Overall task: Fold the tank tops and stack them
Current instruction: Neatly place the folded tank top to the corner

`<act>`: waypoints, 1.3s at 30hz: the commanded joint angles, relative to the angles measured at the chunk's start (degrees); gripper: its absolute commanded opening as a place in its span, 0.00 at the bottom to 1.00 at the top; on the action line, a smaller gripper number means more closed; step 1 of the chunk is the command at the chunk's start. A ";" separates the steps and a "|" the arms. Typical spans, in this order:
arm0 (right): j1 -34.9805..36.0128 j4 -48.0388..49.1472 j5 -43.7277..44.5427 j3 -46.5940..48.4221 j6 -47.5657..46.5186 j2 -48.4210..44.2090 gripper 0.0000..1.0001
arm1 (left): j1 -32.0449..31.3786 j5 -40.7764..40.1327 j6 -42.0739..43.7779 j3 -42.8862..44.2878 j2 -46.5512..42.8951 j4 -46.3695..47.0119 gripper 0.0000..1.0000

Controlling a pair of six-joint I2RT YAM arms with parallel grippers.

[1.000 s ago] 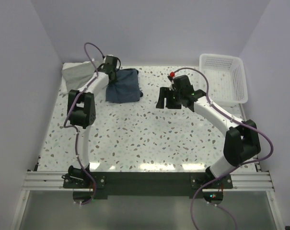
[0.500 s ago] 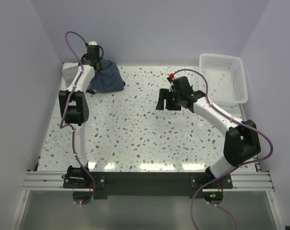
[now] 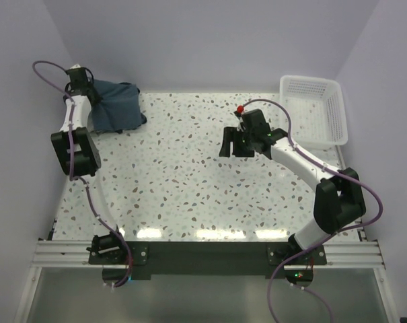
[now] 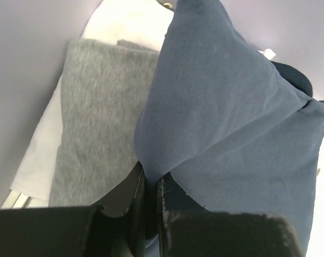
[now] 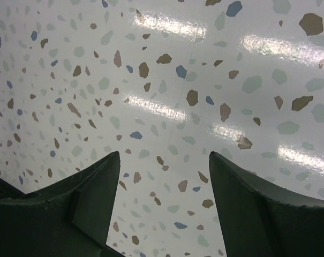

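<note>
The navy blue tank top [image 3: 117,106] is folded and hangs from my left gripper [image 3: 89,91] at the far left corner of the table. In the left wrist view my left gripper [image 4: 150,181] is shut on an edge of the navy top [image 4: 226,123], which lies partly over the folded grey tank top [image 4: 95,123]. In the top view the grey top is hidden under the navy one. My right gripper [image 3: 231,145] is open and empty above the table's middle; its wrist view [image 5: 164,156] shows only speckled tabletop between the fingers.
A white mesh basket [image 3: 315,114] stands at the far right of the speckled table [image 3: 190,188]. The purple back wall [image 3: 203,47] and left wall are close behind the left gripper.
My left gripper has carried the navy tank top leftward, from the back middle-left of the table to the far left corner over the grey top. The right arm has hardly moved.
</note>
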 commanded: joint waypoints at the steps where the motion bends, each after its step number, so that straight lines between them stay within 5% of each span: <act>1: 0.42 -0.06 1.43 -0.74 -0.73 -0.96 0.71 | 0.88 1.58 -2.79 -2.13 -1.66 5.19 0.13; 3: 0.42 -0.15 1.96 -0.92 -0.82 -1.05 0.71 | 0.97 0.44 -3.23 -2.84 -1.39 5.80 0.31; 4: 0.42 -0.24 1.96 -1.01 -0.82 -0.96 0.71 | 1.14 0.18 -3.58 -2.93 -1.04 5.72 0.49; 11: 0.42 -0.68 3.71 -1.01 -1.35 -2.63 0.76 | 0.27 0.61 -4.73 -7.48 -7.44 8.79 0.89; 19: 0.24 -1.56 6.44 1.01 -1.35 -5.70 0.84 | -6.40 0.70 -5.26 -21.89 -25.34 11.16 0.91; 26: -0.55 -3.31 7.76 2.07 -0.74 -10.96 0.96 | -23.16 2.55 -9.38 -49.29 -46.19 17.31 0.92; 32: -1.08 -4.19 12.32 -1.71 -1.00 -20.19 0.99 | -41.53 -2.71 -9.65 -60.47 -58.33 14.16 0.92; 39: -1.08 -4.72 17.77 -10.57 -0.03 -34.34 0.99 | -50.53 -4.48 -9.82 -68.66 -68.70 10.12 0.92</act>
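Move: The left hand holds the left edge of the folded blue tank top, whose middle hangs about 8 cm to the right and 3 cm back. The grey tank top stack is the target: its middle is some 5 cm right, 3 cm nearer the base and 5 cm below. The table's far left corner lies around 7 cm ahead and 4 cm left. From the idle right hand, the stack is roughly 22 cm ahead and 49 cm left. Down a couple of centimetres goes the left hand over the grey stack, its fingers opening wide and letting go of the blue top's edge. It then lifts clear and sweeps right and back, nearly 40 cm rightward, turning some 40 degrees clockwise. The right hand, empty, rises about 12 cm while drifting right and back, tipping its fingers up and opening them fully. ##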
